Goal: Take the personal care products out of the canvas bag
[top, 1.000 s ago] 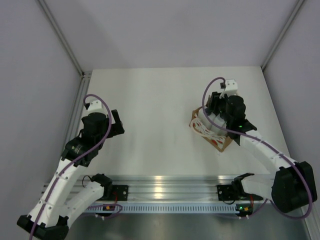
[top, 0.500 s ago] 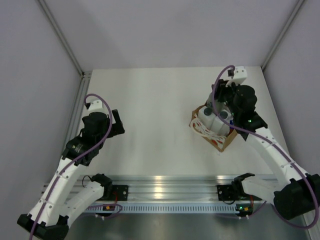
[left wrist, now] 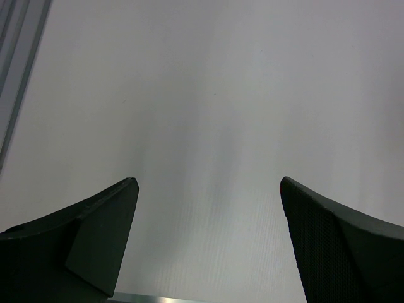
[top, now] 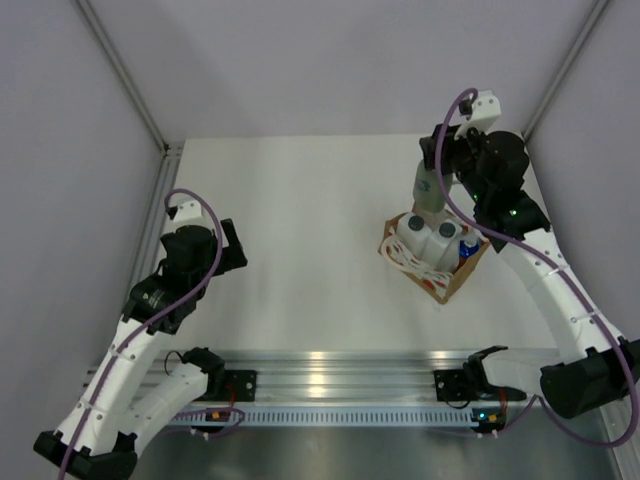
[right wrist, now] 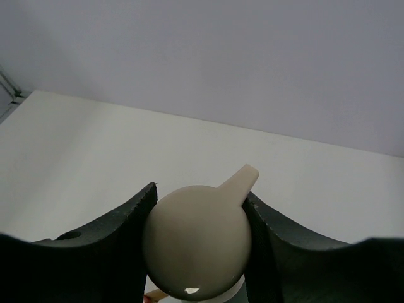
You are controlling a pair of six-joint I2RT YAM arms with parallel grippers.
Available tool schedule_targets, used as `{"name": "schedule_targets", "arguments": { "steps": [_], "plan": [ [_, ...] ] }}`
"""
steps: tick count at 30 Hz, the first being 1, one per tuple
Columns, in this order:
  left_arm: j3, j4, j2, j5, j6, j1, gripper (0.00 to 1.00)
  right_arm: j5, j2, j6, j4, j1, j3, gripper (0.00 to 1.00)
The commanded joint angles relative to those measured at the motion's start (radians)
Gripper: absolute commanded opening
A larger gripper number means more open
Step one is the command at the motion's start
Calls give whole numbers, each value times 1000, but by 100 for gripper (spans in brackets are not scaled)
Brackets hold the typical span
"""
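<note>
My right gripper (top: 441, 163) is shut on the beige pump top (right wrist: 197, 237) of the grey-green bottle (top: 428, 190) and holds it in the air, above and just behind the canvas bag (top: 452, 284). The bag stands on the table at the right, with its red-and-white pattern facing left. Inside it I see two white bottles with dark caps (top: 413, 236) (top: 441, 233) and a blue bottle with a white cap (top: 466, 247). My left gripper (top: 233, 250) is open and empty over bare table at the left; its fingers (left wrist: 101, 240) are wide apart.
Grey walls enclose the white table (top: 310, 230) on three sides. An aluminium rail (top: 330, 375) runs along the near edge by the arm bases. A metal strip (left wrist: 16, 76) marks the table's left edge.
My right gripper has risen out of the bag with the grey-green pump bottle and moved toward the back. The left arm has not moved.
</note>
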Motion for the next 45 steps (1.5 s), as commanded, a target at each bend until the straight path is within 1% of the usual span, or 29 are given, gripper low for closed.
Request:
{"name": "schedule_targets", "arguments": {
  "steps": [1,3,7,13,20,27,31,37,41,42,45],
  "plan": [
    [-1,40,-9,-21,2,-2,98,-32,5,-11,122,13,131,0],
    [-1,40,-9,-21,2,-2,98,-60,19,-12,95,22,168,0],
    [-1,40,-11,-15,2,-2,98,-60,72,-20,67,57,254,0],
    [-1,39,-15,-17,1,-2,98,-55,131,-15,47,102,338,0],
    [-1,37,-23,-26,2,-1,98,-67,183,5,76,174,328,0],
    [-1,39,-29,-32,-1,-1,98,-45,243,26,226,267,225,0],
    [-1,37,-31,-32,1,-1,98,-73,272,67,378,312,128,0],
    [-1,39,-37,-38,-1,-1,98,-104,368,112,501,370,68,0],
    [-1,39,-37,-38,-1,-1,98,-136,421,140,598,385,25,0],
    [-1,39,-38,-37,-1,-1,98,-141,436,147,646,388,15,0],
    [-1,39,-37,-36,-1,1,98,-164,480,166,691,392,-2,0]
  ]
}}
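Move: The pump bottle is already out of the canvas bag, held in the right fingers. Its landing place is bare table about 24 cm left, level with the hand ahead and 34 cm lower. The bag's middle lies some 6 cm back, 2 cm right and 29 cm below; of the white bottles in the bag, one is roughly 4 cm back and 2 cm left, the other 7 cm back and 3 cm right, both 26 cm down. From the left hand, that bare spot is about 13 cm ahead, 22 cm right, 20 cm below. The pump bottle, still pinched at its top by the right fingers, is carried about 23 cm left, away from the bag and over open table. The right hand first climbs another 3 cm as it sets off left, then sinks some 18 cm towards the table while the leftward swing goes on, turning about 25 degrees counter-clockwise and tipping its fingers down; the grip holds. ##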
